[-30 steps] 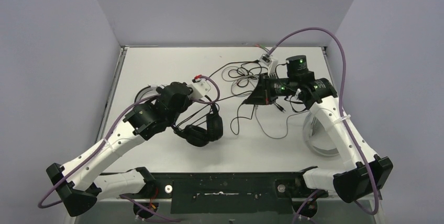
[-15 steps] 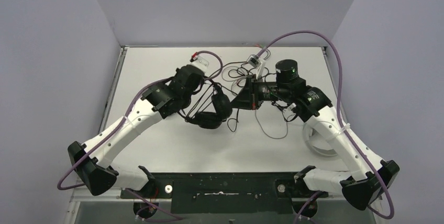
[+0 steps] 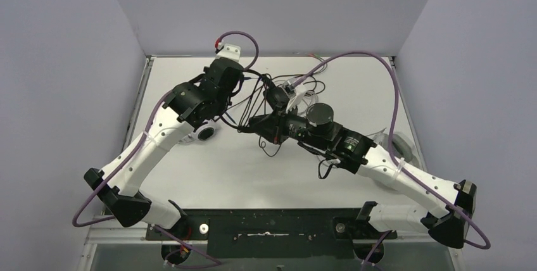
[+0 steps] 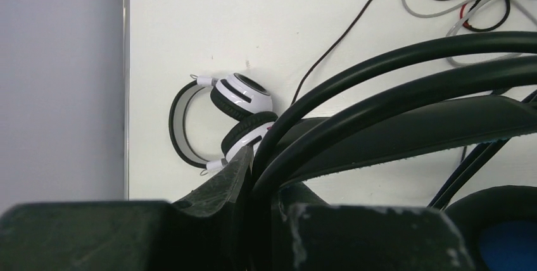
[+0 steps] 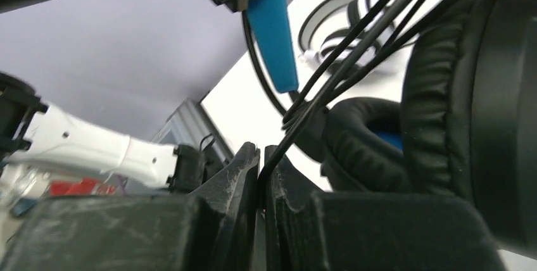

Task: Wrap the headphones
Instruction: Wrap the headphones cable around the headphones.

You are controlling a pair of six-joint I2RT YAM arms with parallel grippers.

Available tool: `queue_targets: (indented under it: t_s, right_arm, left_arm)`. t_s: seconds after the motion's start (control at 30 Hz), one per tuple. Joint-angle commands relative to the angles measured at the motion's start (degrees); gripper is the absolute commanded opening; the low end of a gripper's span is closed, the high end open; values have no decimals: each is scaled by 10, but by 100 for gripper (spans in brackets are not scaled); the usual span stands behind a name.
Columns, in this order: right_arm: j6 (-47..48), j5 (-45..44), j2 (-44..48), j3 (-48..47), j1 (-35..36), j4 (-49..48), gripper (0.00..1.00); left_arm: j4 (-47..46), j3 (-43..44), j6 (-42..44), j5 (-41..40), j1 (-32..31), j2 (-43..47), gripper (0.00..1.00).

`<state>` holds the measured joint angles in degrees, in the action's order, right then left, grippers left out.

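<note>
My left gripper is shut on the thin black headband rails of the black headphones, holding them above the back middle of the table. The blue-lined headband and a black ear cup fill the right wrist view. My right gripper is shut on the headphones' black cable, just below and left of the headset. A white headset with black ear-cup centres lies on the table under my left forearm.
A tangle of pale and dark cables lies at the back centre. A pale grey headset shows partly beneath my right forearm. The table's left rim and side walls stand close.
My left arm has carried the black headphones toward the back. My right gripper has swung left across the table with the cable. The white headset beside the left arm is still partly hidden.
</note>
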<state>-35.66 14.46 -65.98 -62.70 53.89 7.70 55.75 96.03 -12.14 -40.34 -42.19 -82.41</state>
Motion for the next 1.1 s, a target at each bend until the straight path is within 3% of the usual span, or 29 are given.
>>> queue_targets:
  t_s: [0.0,0.23,0.73,1.07]
  right_arm:
    - [35,-98,23,38,49,-71,1]
    - [49,-125,5,85,74,-141,8]
    - [59,-142,16,117,75,-130,28]
    - [105,-131,22,172,75,-205,60]
  left_arm:
    - [-75,65,-98,-25,12,12,0]
    - [-87,93,-136,25,12,32,0]
    - [-87,102,-167,100,19,81,0]
    - [-78,123,-203,169,45,98,0]
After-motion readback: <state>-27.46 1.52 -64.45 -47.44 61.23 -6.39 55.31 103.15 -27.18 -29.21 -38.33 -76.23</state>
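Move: The left hand already grips the black headphones by the headband. The ear cups are about 12 cm to its right and 4 cm back, with the wound cable loops some 8 cm right and 5 cm back, both slightly lower. From the right hand, which still pinches the cable, the cups are about 8 cm ahead, 2 cm right, and the loops 8 cm ahead, 2 cm left. White headphones on the table sit roughly 26 cm ahead, 20 cm left and 28 cm below it. Upwards goes the left hand, about 7 cm, keeping its hold on the headband and rolling some 25 degrees so that its left side sinks. The right hand eases slightly forward, then comes back and sinks away from the cups and loops, ending about 6.5 cm lower while its fingers open to roughly half and release their pinch on the cable. ##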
